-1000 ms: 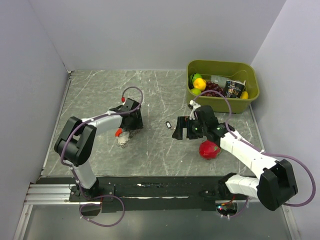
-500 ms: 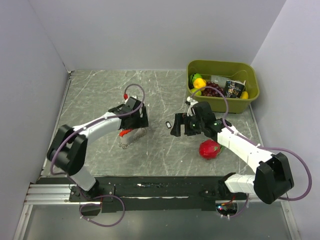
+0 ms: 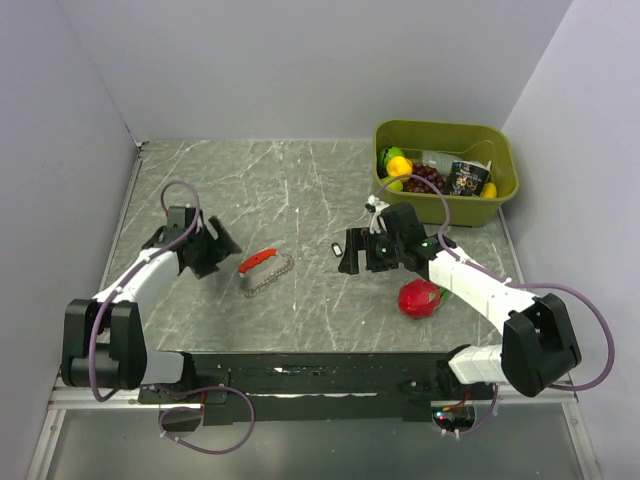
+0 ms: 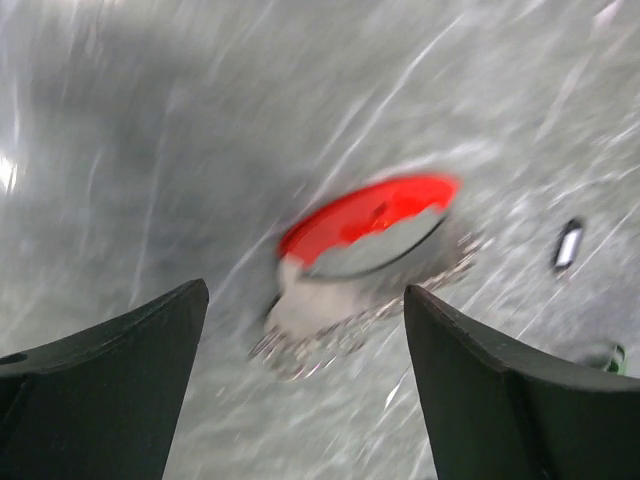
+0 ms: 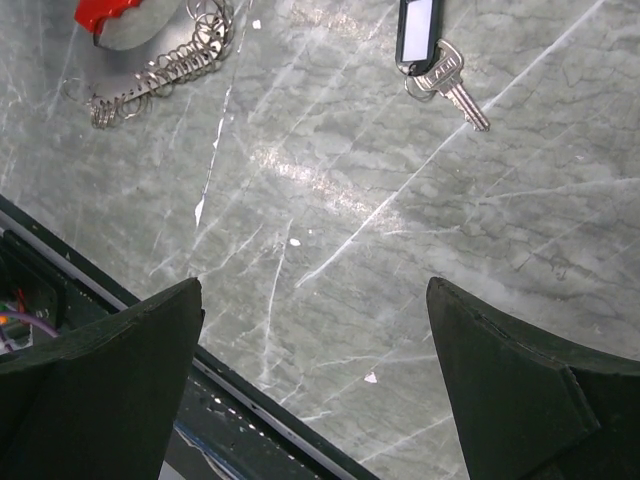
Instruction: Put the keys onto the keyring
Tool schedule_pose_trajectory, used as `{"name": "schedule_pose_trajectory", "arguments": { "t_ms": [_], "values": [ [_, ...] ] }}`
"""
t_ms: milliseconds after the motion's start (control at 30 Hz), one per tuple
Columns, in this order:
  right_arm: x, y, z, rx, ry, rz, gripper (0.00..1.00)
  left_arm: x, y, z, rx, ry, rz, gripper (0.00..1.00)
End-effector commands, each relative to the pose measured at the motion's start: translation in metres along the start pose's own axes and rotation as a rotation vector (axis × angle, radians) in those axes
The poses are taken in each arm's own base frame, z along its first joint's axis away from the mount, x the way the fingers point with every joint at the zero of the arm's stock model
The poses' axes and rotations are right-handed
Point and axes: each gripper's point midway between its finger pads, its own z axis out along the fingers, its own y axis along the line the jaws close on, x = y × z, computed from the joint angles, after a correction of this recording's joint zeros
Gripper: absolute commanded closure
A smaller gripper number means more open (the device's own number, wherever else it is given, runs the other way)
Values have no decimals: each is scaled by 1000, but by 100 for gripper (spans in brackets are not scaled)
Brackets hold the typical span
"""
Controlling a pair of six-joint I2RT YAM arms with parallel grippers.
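A single silver key on a black tag with a pale window lies mid-table, seen small in the top view as the tag. The keyring is a red curved clip with a chain of metal rings; it lies flat on the table left of the key. My left gripper is open, just left of the clip and apart from it; the left wrist view shows the clip ahead of the left gripper, blurred. My right gripper hovers open beside the tag, with bare table under it.
An olive bin with fruit and a dark packet stands at the back right. A round red fruit lies under the right forearm. The table's near edge and black rail run close below the right gripper. Grey walls stand on three sides.
The left gripper has opened, let go of the red clip and swung back to the left. The clip and chain now lie free. The right gripper has edged slightly left.
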Motion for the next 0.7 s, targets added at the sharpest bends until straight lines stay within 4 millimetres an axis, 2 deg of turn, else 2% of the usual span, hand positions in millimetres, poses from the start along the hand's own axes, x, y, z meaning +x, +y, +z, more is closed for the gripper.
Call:
{"name": "schedule_pose_trajectory", "arguments": {
  "t_ms": [0, 167, 333, 500, 667],
  "values": [
    [-22, 15, -2, -49, -53, -35, 0, 26, -2, -11, 96, 96, -77, 16],
    [-18, 14, 3, -56, -37, -28, 0, 43, 23, -7, 12, 114, -105, 25],
    [-17, 14, 6, -59, -30, -31, 0, 48, 43, 3, -72, 106, -113, 38],
    [-17, 13, 8, -56, -25, -29, 0, 47, 43, 10, -79, 109, -92, 45],
    [-15, 12, 9, -52, -19, -29, 0, 62, 39, 21, -94, 143, -59, 53]
  ]
}}
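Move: The red-handled keyring lies flat on the table some 8 cm to the right of my open left hand, about 1 cm nearer my base and roughly 7 cm below it, with its near-left coil end closest to me. The keys with the black fob lie some 18 cm right of the keyring's middle and about 5 cm farther out. From my right hand, which only waits, the keyring is about 21 cm to the left and 5 cm ahead, roughly 11 cm lower. I draw my left hand back about 5 cm and sink it as much again, quickly back at first and then mostly down, bringing the fingertips in low beside the near-left coil end of the keyring. On the way I tip the fingers some 10 degrees more towards straight down and close them from nearly wide to about half open, still holding nothing. ##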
